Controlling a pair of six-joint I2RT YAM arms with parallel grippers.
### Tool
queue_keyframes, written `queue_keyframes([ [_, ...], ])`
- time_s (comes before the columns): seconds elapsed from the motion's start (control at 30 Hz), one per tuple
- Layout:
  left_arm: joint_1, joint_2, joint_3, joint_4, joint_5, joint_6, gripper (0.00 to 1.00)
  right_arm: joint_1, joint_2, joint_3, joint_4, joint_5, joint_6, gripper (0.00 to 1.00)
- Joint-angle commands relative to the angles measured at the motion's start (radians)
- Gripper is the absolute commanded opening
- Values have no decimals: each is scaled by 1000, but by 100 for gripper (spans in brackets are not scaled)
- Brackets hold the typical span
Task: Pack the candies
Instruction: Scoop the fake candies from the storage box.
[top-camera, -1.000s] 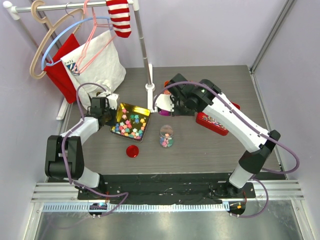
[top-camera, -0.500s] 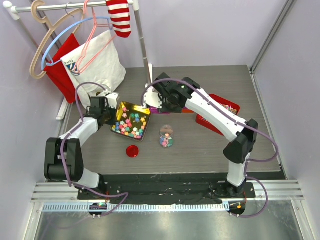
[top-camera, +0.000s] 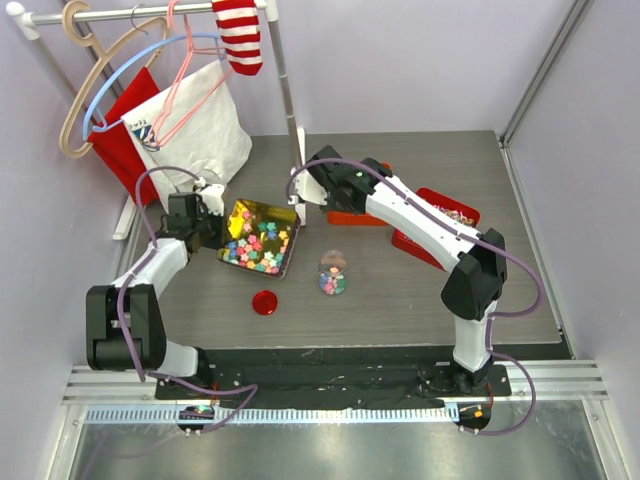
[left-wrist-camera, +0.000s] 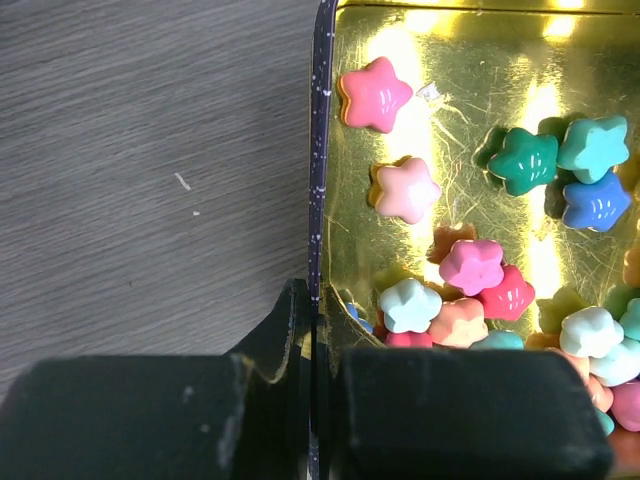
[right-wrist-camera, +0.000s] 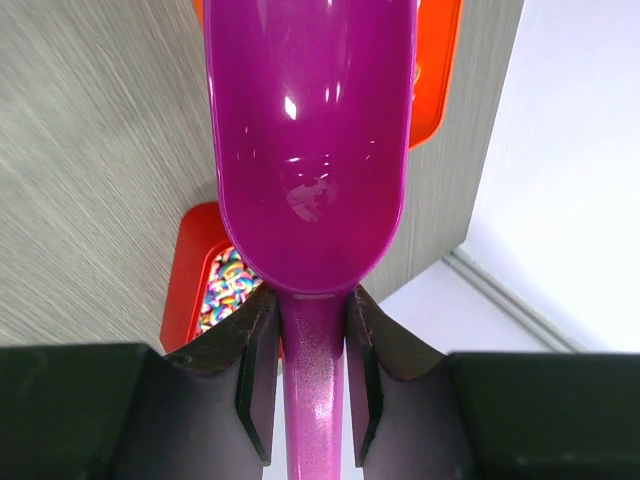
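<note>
The candies (top-camera: 258, 250) are small star-shaped sweets in mixed pastel colours, lying in a gold tin (top-camera: 262, 213) at the table's left. In the left wrist view the candies (left-wrist-camera: 470, 265) pile toward the near side of the tin's floor. My left gripper (left-wrist-camera: 318, 340) is shut on the tin's thin dark wall (left-wrist-camera: 322, 150), one finger inside and one outside. My left gripper (top-camera: 212, 222) sits at the tin's left edge. My right gripper (right-wrist-camera: 312, 350) is shut on the handle of a purple scoop (right-wrist-camera: 310, 150), whose bowl is empty. In the top view my right gripper (top-camera: 318, 190) hovers by the pole base.
A small clear jar (top-camera: 333, 272) holding a few sweets stands mid-table, its red lid (top-camera: 264, 302) lying to the left. An orange tin (top-camera: 350, 217) and a red tin (top-camera: 440, 215) sit at the right. A clothes rack's pole base (top-camera: 300, 178), hangers and a white bag (top-camera: 200, 135) are behind.
My right arm has swung left and toward the back with the scoop, ending by the pole base. My left gripper and the tin's left edge have risen slightly.
</note>
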Motion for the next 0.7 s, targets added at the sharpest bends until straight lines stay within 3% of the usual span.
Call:
queue_keyframes([
  [0.0,54,-85,5,99,170,-60,0,-13,-10,-44,56,33,-15,1],
  [0.3,60,-90,6,98,254,-71,0,-6,16,-63,59,-62,-40,1],
  [0.67,62,-66,6,99,237,-68,0,37,-14,-40,62,-193,-47,1],
])
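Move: The right hand holds the empty scoop, its bowl pointing left; the star candies in the gold tray lie about 16 cm to this hand's left, 6 cm back and 18 cm below. The clear jar is some 11 cm back and 1 cm to its left, the orange box 5 cm ahead and 5 cm to the right, both roughly 18 cm down. From the left hand, pinching the tray's left rim, the candies' middle lies about 7 cm right, 3 cm back and 5 cm below. The left hand keeps its pinch on the tray's left rim and raises it about 3 cm in the first half, rolling some 10 degrees with its left side dipping, then holds it there. The right hand, fingers still shut on the scoop's handle, sinks about 4 cm, first easing a little to the right and then swinging back left some 3 cm and slightly towards the base, tipping a few degrees further down and turning slightly counter-clockwise as it brings the bowl to the tray's right side. ##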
